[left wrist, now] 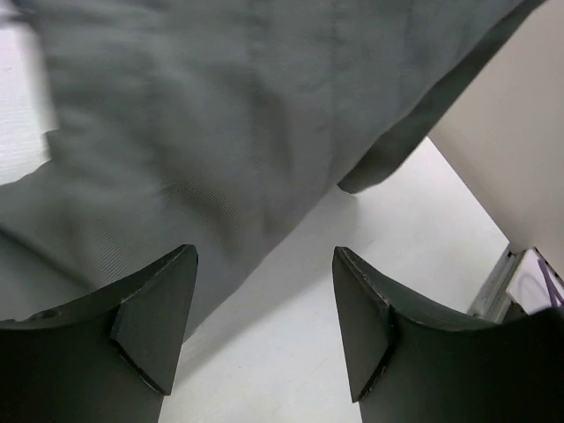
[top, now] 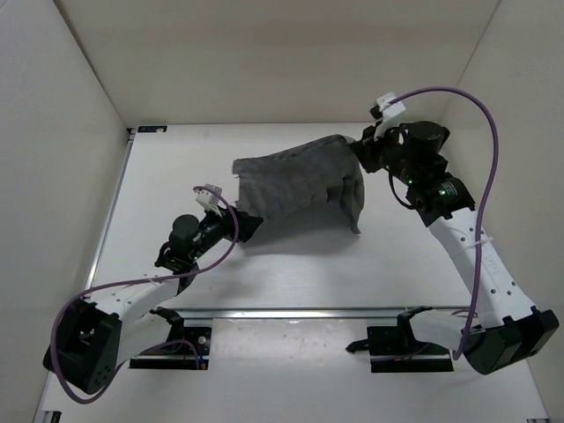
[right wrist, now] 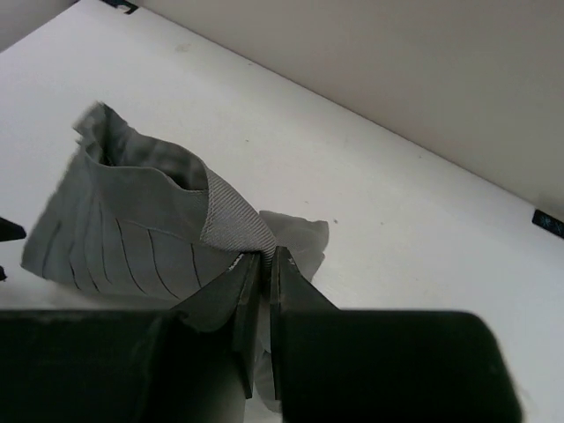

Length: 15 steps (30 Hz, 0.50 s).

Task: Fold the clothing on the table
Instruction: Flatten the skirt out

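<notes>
The clothing (top: 304, 189) is a grey pleated skirt, bunched and partly lifted over the middle of the white table (top: 291, 273). My right gripper (top: 370, 152) is shut on the skirt's ribbed waistband (right wrist: 231, 222) at its far right corner and holds that corner up. In the right wrist view the pleated cloth (right wrist: 132, 238) hangs away to the left. My left gripper (top: 249, 227) is open at the skirt's near left edge. In the left wrist view, bare table shows between its fingers (left wrist: 159, 317), and the cloth (left wrist: 220, 115) fills the view above them.
White walls (top: 79, 97) close in the table on the left, back and right. A metal rail (top: 300, 311) runs across the near edge by the arm bases. Purple cables (top: 467, 106) loop off both arms.
</notes>
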Tool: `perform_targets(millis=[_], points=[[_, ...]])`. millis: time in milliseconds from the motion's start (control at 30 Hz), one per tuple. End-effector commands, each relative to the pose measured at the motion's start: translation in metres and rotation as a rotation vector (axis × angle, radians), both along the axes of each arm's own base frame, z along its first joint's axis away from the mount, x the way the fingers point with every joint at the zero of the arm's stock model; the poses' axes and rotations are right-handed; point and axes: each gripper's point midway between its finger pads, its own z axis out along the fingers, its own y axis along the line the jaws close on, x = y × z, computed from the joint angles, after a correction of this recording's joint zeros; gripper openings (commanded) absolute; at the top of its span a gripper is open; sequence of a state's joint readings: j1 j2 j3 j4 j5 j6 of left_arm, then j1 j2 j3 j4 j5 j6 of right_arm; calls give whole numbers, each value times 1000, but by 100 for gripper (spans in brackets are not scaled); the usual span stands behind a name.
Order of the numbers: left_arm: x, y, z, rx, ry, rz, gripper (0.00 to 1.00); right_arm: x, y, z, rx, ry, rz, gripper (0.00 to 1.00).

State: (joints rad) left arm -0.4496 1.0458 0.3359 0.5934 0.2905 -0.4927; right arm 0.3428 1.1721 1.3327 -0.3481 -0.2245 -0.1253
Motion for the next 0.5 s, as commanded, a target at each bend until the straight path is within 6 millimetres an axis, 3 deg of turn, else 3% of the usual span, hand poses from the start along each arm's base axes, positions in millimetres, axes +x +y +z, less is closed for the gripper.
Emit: perform_targets(millis=[0, 100, 233, 367, 467], points=[[8, 8, 6, -17, -30, 47, 72, -3, -25, 8, 69, -22, -86, 0], [10, 19, 8, -46, -14, 107, 70, -6, -44, -20, 74, 40, -147, 0], [19, 26, -1, 12, 25, 150, 67, -15, -69, -88, 89, 243, -242, 0], [31, 9, -8, 44, 97, 100, 69, -41, -101, -158, 79, 479, -436, 0], [42, -19, -16, 62, 168, 24, 69, -54, -126, -187, 2, 586, -589, 0]])
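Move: The right hand already holds the skirt's edge aloft; the open table it is lowering towards lies about 28 cm below, 12 cm right and 6 cm back. The skirt's hanging middle is about 14 cm left, 3 cm back and 15 cm below; the left gripper's tips are 23 cm left, 7 cm back, 20 cm below. From the left hand, that table spot is roughly 35 cm right, 1 cm ahead and 8 cm below. Still pinching the skirt's edge, the right hand sweeps down about 18 cm and right 10, tipping fingers down. ##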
